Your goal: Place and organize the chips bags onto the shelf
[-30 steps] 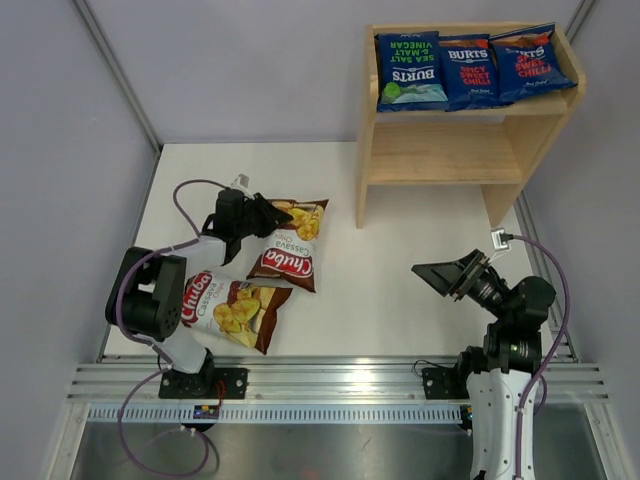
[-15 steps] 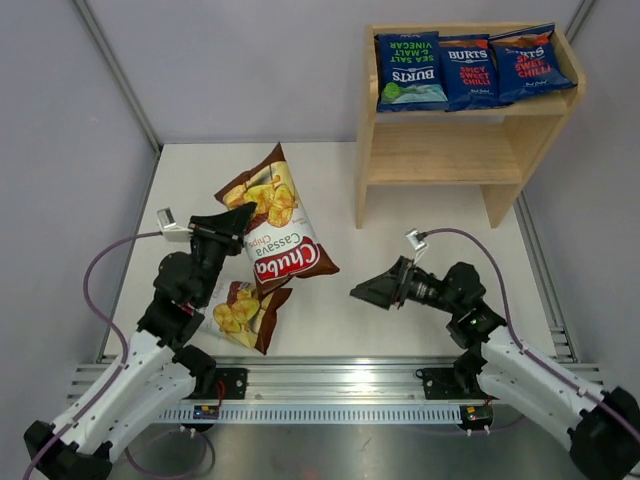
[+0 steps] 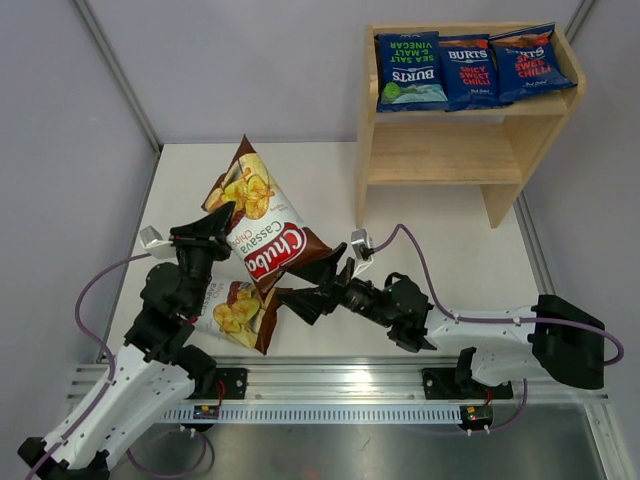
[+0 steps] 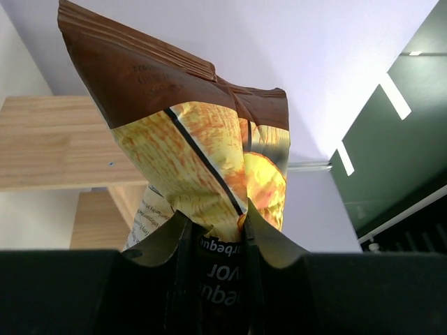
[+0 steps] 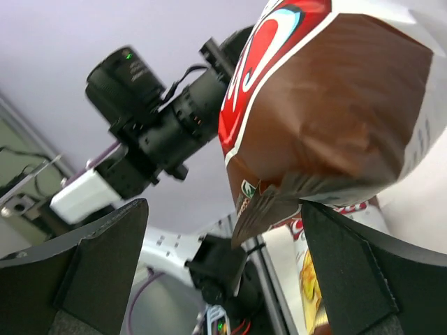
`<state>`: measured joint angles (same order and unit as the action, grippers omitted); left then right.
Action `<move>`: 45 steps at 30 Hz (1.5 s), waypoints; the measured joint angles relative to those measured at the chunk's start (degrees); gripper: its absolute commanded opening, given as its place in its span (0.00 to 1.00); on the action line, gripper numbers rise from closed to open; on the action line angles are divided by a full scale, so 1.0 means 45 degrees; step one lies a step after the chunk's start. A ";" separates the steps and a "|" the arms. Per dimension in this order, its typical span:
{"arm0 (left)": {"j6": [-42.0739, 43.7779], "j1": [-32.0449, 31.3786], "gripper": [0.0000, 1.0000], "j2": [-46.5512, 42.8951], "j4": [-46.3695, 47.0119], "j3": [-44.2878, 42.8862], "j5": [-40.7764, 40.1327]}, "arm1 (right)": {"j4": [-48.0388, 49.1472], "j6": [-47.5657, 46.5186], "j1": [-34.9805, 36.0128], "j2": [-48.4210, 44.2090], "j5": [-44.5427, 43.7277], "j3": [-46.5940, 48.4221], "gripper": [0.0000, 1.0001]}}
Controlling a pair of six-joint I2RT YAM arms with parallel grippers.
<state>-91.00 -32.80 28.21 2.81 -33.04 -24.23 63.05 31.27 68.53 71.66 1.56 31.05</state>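
Note:
My left gripper is shut on one side edge of a brown-and-white Chuba chips bag and holds it tilted above the table. In the left wrist view the bag rises from between the closed jaws. My right gripper stands open at the bag's lower right corner. In the right wrist view the crimped corner of the bag hangs between the wide fingers, unclamped. A second Chuba bag lies flat under the left arm. Three blue Burts bags lie on the top tier of the wooden shelf.
The shelf's lower tier holds nothing. Grey walls close the table on the left, back and right. A metal rail runs along the near edge by the arm bases. The left arm's black joints show in the right wrist view.
The left gripper has lifted the Chuba bag off the table and tipped it up. The right arm has swung left across the table to the bag's lower corner, jaws open.

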 measured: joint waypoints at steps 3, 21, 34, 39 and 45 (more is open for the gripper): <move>-0.0355 0.0019 0.00 -0.0291 0.0073 0.0000 -0.0359 | 0.0233 -0.0248 0.0223 0.0452 -0.1001 0.0495 0.99; -0.1617 -0.0063 0.00 -0.1010 0.0529 0.0393 -0.0374 | 0.0719 -0.0850 0.0418 0.1773 -0.3546 0.2040 0.99; -0.2030 -0.0078 0.07 -0.1399 0.1311 0.1462 0.0121 | -0.1059 -0.1229 -0.0257 0.1039 -0.2633 0.2142 0.42; -0.1632 -0.0078 0.56 -0.1428 0.1724 0.1705 0.0209 | -0.1598 -0.1360 -0.0544 0.0777 -0.2293 0.2137 0.28; -0.0855 -0.0175 0.99 -0.1438 0.1617 0.1700 0.0777 | -0.2181 -0.1452 -0.0651 -0.0301 -0.2040 0.1700 0.25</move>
<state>-94.85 -33.58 21.74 10.09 -25.39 -20.73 53.23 24.73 65.60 70.30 -7.62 38.70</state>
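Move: The Cassava chips bag hangs already pinched in the left fingers, its middle about 7 cm to that hand's right and 2 cm back; the right gripper waits open some 14 cm right, 13 cm back and 4 cm lower. From the right hand the bag's middle is about 10 cm ahead, 7 cm left and 3 cm up, with its red-logo end nearest. The other brown bag lies on the table about 15 cm left, 4 cm ahead and 28 cm below the right hand. The right hand reaches about 5 cm forward, then rises some 3 cm, turning about 15 degrees clockwise, with its open fingers going around the red-logo end of the Cassava bag, and then closes to pinch that end before easing a couple of centimetres to the right. Meanwhile the left hand keeps its grip on the bag, lifts about 2 cm and sinks back while rolling some 10 degrees and drawing slightly back, and only once the right fingers have closed does it open wide and let the bag go. ##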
